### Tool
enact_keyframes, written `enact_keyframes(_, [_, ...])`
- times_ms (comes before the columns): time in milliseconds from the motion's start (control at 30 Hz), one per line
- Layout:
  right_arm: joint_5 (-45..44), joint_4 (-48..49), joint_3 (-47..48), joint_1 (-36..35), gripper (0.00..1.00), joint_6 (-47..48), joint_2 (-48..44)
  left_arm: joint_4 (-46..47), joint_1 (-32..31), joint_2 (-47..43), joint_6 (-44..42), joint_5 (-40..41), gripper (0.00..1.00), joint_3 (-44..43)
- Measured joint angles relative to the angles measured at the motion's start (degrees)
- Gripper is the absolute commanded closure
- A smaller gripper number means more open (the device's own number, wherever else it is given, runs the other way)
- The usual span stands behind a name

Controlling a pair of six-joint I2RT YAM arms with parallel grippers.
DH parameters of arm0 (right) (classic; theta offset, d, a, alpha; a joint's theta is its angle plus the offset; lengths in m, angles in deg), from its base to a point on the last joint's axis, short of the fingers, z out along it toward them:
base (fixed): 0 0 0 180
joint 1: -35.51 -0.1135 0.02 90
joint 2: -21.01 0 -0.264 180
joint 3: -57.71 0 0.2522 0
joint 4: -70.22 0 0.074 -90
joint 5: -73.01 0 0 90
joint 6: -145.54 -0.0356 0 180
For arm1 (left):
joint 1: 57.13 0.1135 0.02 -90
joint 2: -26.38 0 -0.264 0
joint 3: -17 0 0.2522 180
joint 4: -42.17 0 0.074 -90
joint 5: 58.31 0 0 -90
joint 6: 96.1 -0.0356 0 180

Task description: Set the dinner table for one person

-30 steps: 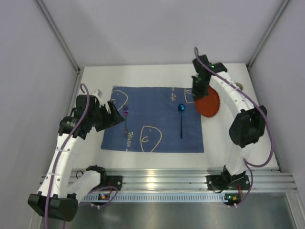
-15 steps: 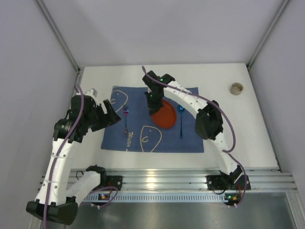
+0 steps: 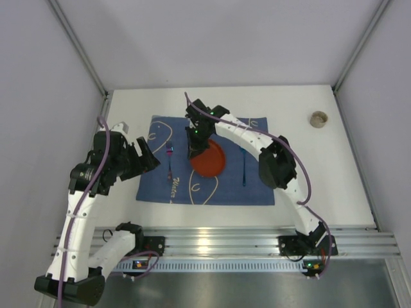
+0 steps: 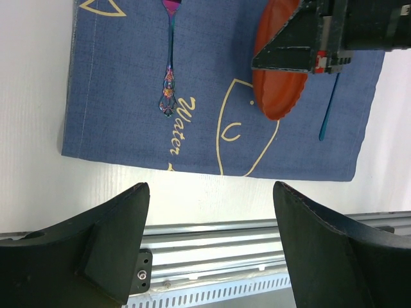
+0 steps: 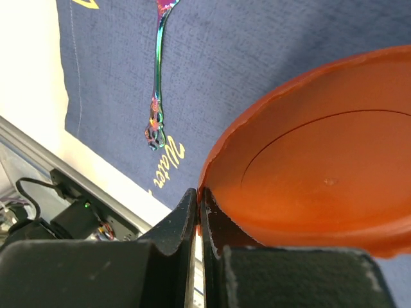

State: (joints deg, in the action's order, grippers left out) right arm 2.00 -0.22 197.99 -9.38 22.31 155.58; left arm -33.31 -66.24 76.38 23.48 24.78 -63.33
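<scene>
A red plate [image 3: 210, 161] hangs tilted over the middle of the blue placemat [image 3: 186, 186] on the white dinner table [image 3: 321, 186]. My right gripper [image 3: 193, 150] is shut on the plate's left rim. In the right wrist view the fingers [image 5: 186, 215] pinch the rim of the plate [image 5: 321, 179]. An iridescent fork [image 3: 169, 156] lies on the mat's left part. A blue spoon [image 3: 244, 172] lies to the right, partly under the arm. My left gripper [image 3: 146, 158] is open and empty off the mat's left edge. Its view shows the fork [image 4: 169, 64] and the plate [image 4: 279, 90].
A small beige cup-like thing [image 3: 318, 119] stands at the table's back right. The ribbed aluminium rail [image 3: 218, 242] runs along the near edge with both arm bases on it. White walls close in the left, right and back sides.
My right arm has swung left with the plate, from the mat's back right corner to over its middle. The left arm has drawn back slightly.
</scene>
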Motion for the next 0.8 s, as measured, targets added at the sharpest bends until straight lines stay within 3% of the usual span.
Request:
enact_keyframes(100, [0.79, 2.47, -1.36, -0.61, 0.99, -0.39, 0.79, -0.07, 0.0, 0.11, 0.0, -0.02, 0.17, -0.28])
enact_keyframes(200, [1.7, 4.59, -1.68, -0.72, 0.8, -0.96, 2.16, -0.15, 0.0, 0.42, 0.0, 0.02, 0.17, -1.18])
enact_keyframes(233, [2.14, 5.55, -2.08, -0.72, 0.65, -1.31, 2.51, -0.13, 0.0, 0.5, 0.0, 0.13, 0.17, -1.42])
enact_keyframes(333, [3.17, 7.93, -3.54, -0.72, 0.47, -1.84, 2.89, -0.24, 0.0, 0.52, 0.0, 0.15, 0.17, -1.64])
enact_keyframes(433, [3.78, 9.29, -4.68, -0.72, 0.39, -1.49, 2.89, -0.24, 0.0, 0.52, 0.0, 0.13, 0.17, -1.64])
enact_keyframes(667, [5.2, 10.4, -6.23, -0.31, 0.32, -0.57, 1.27, 0.17, 0.0, 1.27, 0.02, -0.11, 0.17, -1.49])
enact_keyframes(800, [5.35, 10.43, -9.03, 1.42, 0.3, 0.81, -4.85, 1.29, 0.0, 2.36, 0.07, -0.76, 0.17, -0.59])
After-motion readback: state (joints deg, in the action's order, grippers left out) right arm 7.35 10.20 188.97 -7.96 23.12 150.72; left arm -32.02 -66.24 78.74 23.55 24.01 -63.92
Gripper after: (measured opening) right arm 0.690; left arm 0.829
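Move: The right hand has the plate pinched by its left rim just above the placemat, its middle about 6 cm to the right, 2 cm back and 3 cm below. The bare patch of placemat it goes to is some 5 cm right, 2 cm back and 5 cm down; the fork lies about 8 cm left and 2 cm back, the spoon roughly 19 cm right and 3 cm back. From the left hand the plate is about 10 cm ahead, 18 cm right and 17 cm below. Keeping its pinch on the plate's left rim at first, the right hand lowers the plate onto the placemat between fork and spoon, sinking about 4 cm and easing some 2 cm left. The fingers open wide near the bottom and let go of the rim; then the hand rises roughly 5 cm, slipping back right about 2 cm. ##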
